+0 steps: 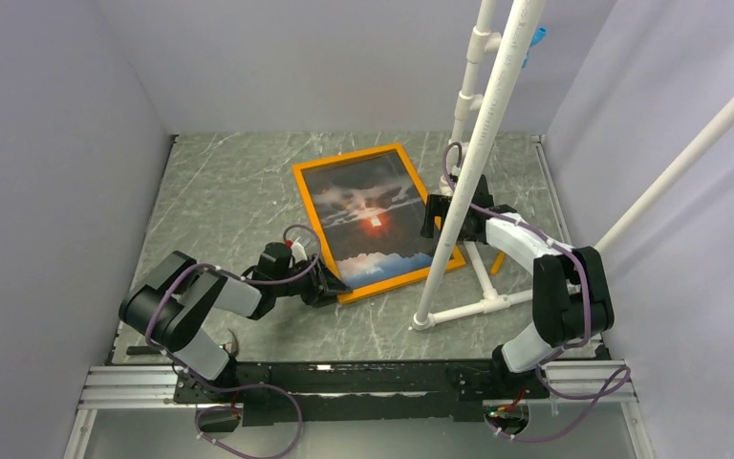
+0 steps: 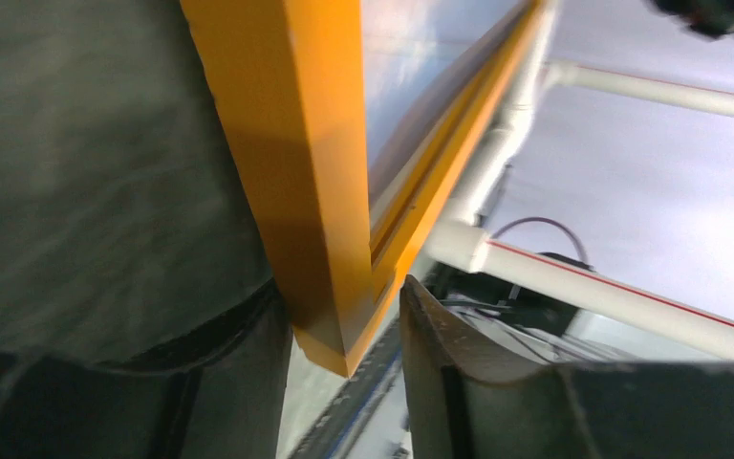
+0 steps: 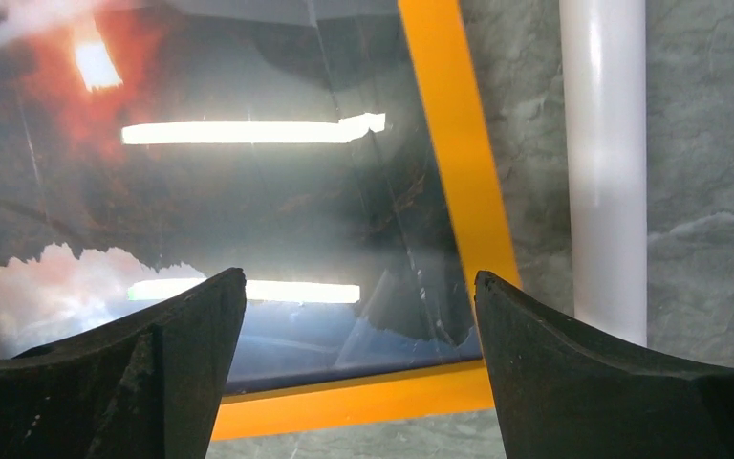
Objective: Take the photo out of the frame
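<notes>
The orange frame (image 1: 347, 156) lies on the grey marbled table with the photo (image 1: 373, 215) inside it, a dark landscape with a red-orange sun. My left gripper (image 1: 333, 285) is at the frame's near left corner. In the left wrist view that corner (image 2: 296, 143) sits between the fingers, with a small gap on the right side, so the gripper (image 2: 344, 283) is open around it. My right gripper (image 1: 432, 218) hovers over the frame's right side. It stands wide open (image 3: 360, 277), with the photo (image 3: 201, 172) and the frame's corner (image 3: 449, 124) below.
A white pipe stand (image 1: 468, 182) rises just right of the frame, and its base tubes (image 1: 459, 311) lie on the table near the right arm. One pipe (image 3: 602, 163) runs close beside the frame's edge. Grey walls enclose the table on three sides.
</notes>
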`<state>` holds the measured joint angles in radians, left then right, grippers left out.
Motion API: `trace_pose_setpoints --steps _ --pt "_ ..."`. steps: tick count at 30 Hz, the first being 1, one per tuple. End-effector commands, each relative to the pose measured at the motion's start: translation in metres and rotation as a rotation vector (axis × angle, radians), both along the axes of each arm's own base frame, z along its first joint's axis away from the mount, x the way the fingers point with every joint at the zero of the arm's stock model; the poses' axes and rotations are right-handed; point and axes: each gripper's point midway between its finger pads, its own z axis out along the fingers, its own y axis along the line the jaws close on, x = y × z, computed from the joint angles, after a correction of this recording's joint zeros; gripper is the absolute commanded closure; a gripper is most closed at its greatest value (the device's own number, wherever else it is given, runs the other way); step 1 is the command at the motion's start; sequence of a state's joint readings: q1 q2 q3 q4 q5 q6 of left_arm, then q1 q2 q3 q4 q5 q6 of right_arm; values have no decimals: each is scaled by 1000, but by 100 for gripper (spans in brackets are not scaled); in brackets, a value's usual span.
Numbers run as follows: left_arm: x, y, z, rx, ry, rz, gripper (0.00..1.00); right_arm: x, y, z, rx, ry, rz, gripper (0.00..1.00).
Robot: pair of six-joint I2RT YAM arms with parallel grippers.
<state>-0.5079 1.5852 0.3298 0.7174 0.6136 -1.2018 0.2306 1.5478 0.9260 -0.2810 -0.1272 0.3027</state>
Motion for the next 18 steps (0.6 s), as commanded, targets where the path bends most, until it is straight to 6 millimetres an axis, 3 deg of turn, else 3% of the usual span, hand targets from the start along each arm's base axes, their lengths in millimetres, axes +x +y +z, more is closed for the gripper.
trace_pose_setpoints --steps 1,7,13,18 --pt "-13 16 -21 147 -30 -38 50 35 -1 21 -31 -106 10 14" --pt "-12 42 -21 338 -27 -23 35 52 4 19 -38 -101 43 22" --pt "6 56 -3 470 -53 3 36 63 -2 4 -90 -68 42 33" --pt "26 54 1 515 -48 30 37 64 -3 -7 -101 -43 41 38"
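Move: The frame's near-left corner still sits between the left hand's fingers, its grip already loosening. The photo's middle lies some 16 cm ahead and 7 cm to that hand's right, about 2 cm lower. For the right hand, the middle of the frame's right bar is about 8 cm ahead, 3 cm left and 4 cm below; the photo's middle is 4 cm ahead and 15 cm left, and the white pipe on the table is level with it, 7 cm right. The frame's near-left corner is let go: the left fingers open wide, dip a centimetre or two, then draw off about 4.5 cm to the left, their tips tilting some 25 degrees steeper down. Meanwhile the right hand glides about 5 cm forward along the right bar, partly closing its fingers, and sinks at the end, bringing the bar between them without a visible pinch. ##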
